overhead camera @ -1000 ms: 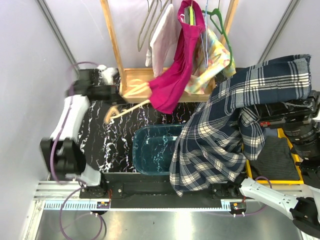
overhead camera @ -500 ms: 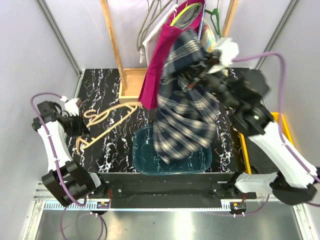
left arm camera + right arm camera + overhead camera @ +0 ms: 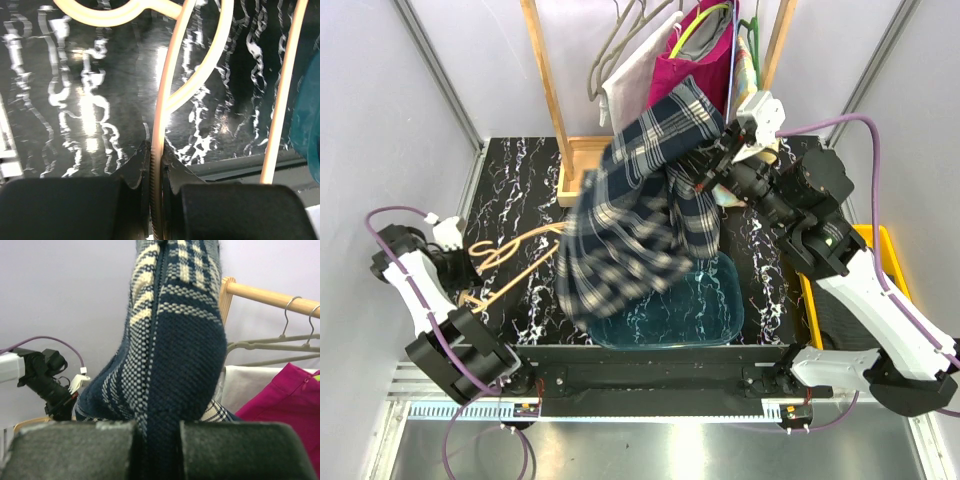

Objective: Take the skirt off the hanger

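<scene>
The navy and cream plaid skirt [image 3: 630, 220] hangs in the air over the blue bin, free of the hanger. My right gripper [image 3: 715, 178] is shut on its upper edge; in the right wrist view the skirt's fabric [image 3: 175, 340] rises from between the shut jaws of the right gripper [image 3: 157, 427]. The beige hanger [image 3: 520, 258] lies low over the black marbled table at the left. My left gripper [image 3: 458, 262] is shut on it, and the left wrist view shows the hanger's thin bar [image 3: 161, 115] pinched in the left gripper [image 3: 156, 157].
A teal bin [image 3: 715, 315] sits at the table's front middle, partly under the skirt. A wooden rack [image 3: 545, 80] at the back carries a white garment [image 3: 632, 75], a magenta garment [image 3: 695, 60] and empty hangers. A yellow tray [image 3: 870, 240] lies at the right.
The right arm has swung in from the far right and carried the skirt leftward over the bin. The left arm has dropped from the rack to the left table edge with the hanger.
</scene>
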{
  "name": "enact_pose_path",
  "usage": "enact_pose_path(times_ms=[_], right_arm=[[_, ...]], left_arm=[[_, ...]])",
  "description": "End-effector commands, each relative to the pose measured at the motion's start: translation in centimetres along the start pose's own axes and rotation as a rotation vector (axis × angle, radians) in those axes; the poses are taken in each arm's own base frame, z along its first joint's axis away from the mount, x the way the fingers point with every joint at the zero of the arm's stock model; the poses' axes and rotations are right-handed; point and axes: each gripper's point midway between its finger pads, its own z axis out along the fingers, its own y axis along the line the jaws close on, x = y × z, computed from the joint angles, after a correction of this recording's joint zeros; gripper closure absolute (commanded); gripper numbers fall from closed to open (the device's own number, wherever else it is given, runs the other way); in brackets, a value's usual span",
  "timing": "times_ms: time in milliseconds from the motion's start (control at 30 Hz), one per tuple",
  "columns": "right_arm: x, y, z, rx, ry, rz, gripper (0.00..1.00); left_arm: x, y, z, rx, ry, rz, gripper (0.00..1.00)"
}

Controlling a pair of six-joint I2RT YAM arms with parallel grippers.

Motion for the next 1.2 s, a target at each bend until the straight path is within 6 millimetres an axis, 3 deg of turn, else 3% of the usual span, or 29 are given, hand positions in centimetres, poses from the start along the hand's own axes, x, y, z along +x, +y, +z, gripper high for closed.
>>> enact_pose_path(times_ms=[0,67,100,167,200,233,267,333,533,700,800,833,900,933,1167], right_arm=[[-3.4,0.6,-1.9,-0.009,-0.112,0.015,1.0],[-3.3,0.4,-2.6,0.009,-0.109,0.017,1.0],[-2.3,0.3,-2.7,0.017,-0.089,0.019,1.0],[-1.8,0.2,-3.2,0.029,-0.078,0.018,1.0],[-1.6,0.2,-3.3,0.031,-0.074,0.018,1.0],[-1.6,0.2,-3.4,0.032,-0.072,0.018,1.0],[-1.3,0.2,-3.5,0.034,-0.063,0.02,1.0],[-1.2,0.1,-3.7,0.037,-0.057,0.019,1.0],[0.5,0.6,-4.2,0.021,-0.007,0.025,1.0],[7.2,1.5,-5.0,-0.045,0.225,-0.01,1.0],[12.9,2.3,-6.9,-0.082,0.409,0.009,1.0],[16.0,2.8,-8.2,-0.098,0.502,0.027,1.0],[18.9,3.0,-9.5,-0.102,0.585,0.041,1.0],[21.3,3.1,-10.6,-0.094,0.646,0.052,1.0],[27.8,4.1,-13.4,-0.12,0.818,0.09,1.0]], left_arm=[[-2.6,2.5,-1.5,-0.041,-0.078,0.027,1.0],[-2.2,3.3,-1.1,-0.053,-0.066,0.031,1.0],[-1.1,3.4,-0.2,-0.043,-0.04,0.011,1.0],[-0.2,3.7,0.8,-0.043,-0.021,0.007,0.91],[0.8,3.6,1.5,-0.027,0.004,-0.007,0.74],[1.2,3.7,1.8,-0.027,0.018,-0.016,0.37],[1.5,3.7,2.0,-0.027,0.028,-0.026,0.21],[1.8,3.7,2.1,-0.028,0.033,-0.03,0.01],[-0.9,3.1,0.2,-0.027,-0.051,-0.032,0.01],[-4.6,1.2,-2.1,0.085,-0.119,-0.089,0.01],[-7.5,-0.1,-4.5,0.133,-0.192,-0.095,0.01],[-8.2,-0.7,-5.0,0.151,-0.208,-0.114,0.01],[-10.4,-1.8,-6.8,0.174,-0.267,-0.092,0.01],[-11.1,-2.4,-7.3,0.185,-0.278,-0.096,0.01],[-16.4,-10.3,-10.2,0.234,-0.366,0.131,0.01]])
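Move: The plaid skirt hangs from the right hand; the teal tray it goes to has its middle roughly 48 cm below, 9 cm to the left and 3 cm back. The pink skirt hangs some 20 cm ahead, 7 cm left and 5 cm lower. The left hand holds the wooden hanger, whose middle is about 8 cm ahead, 14 cm right and 3 cm lower; bare table for it lies about 5 cm below, 2 cm left, 1 cm back. The plaid skirt, still pinched, is lowered about 30 cm towards the tray, slowly at first then fast, as the right fingers tip downward some 45 degrees. The hanger is shifted slightly left and down onto the table by the left hand, which opens wide, lets go, then rises about 18 cm and reaches forward, its fingers tilting forward. ##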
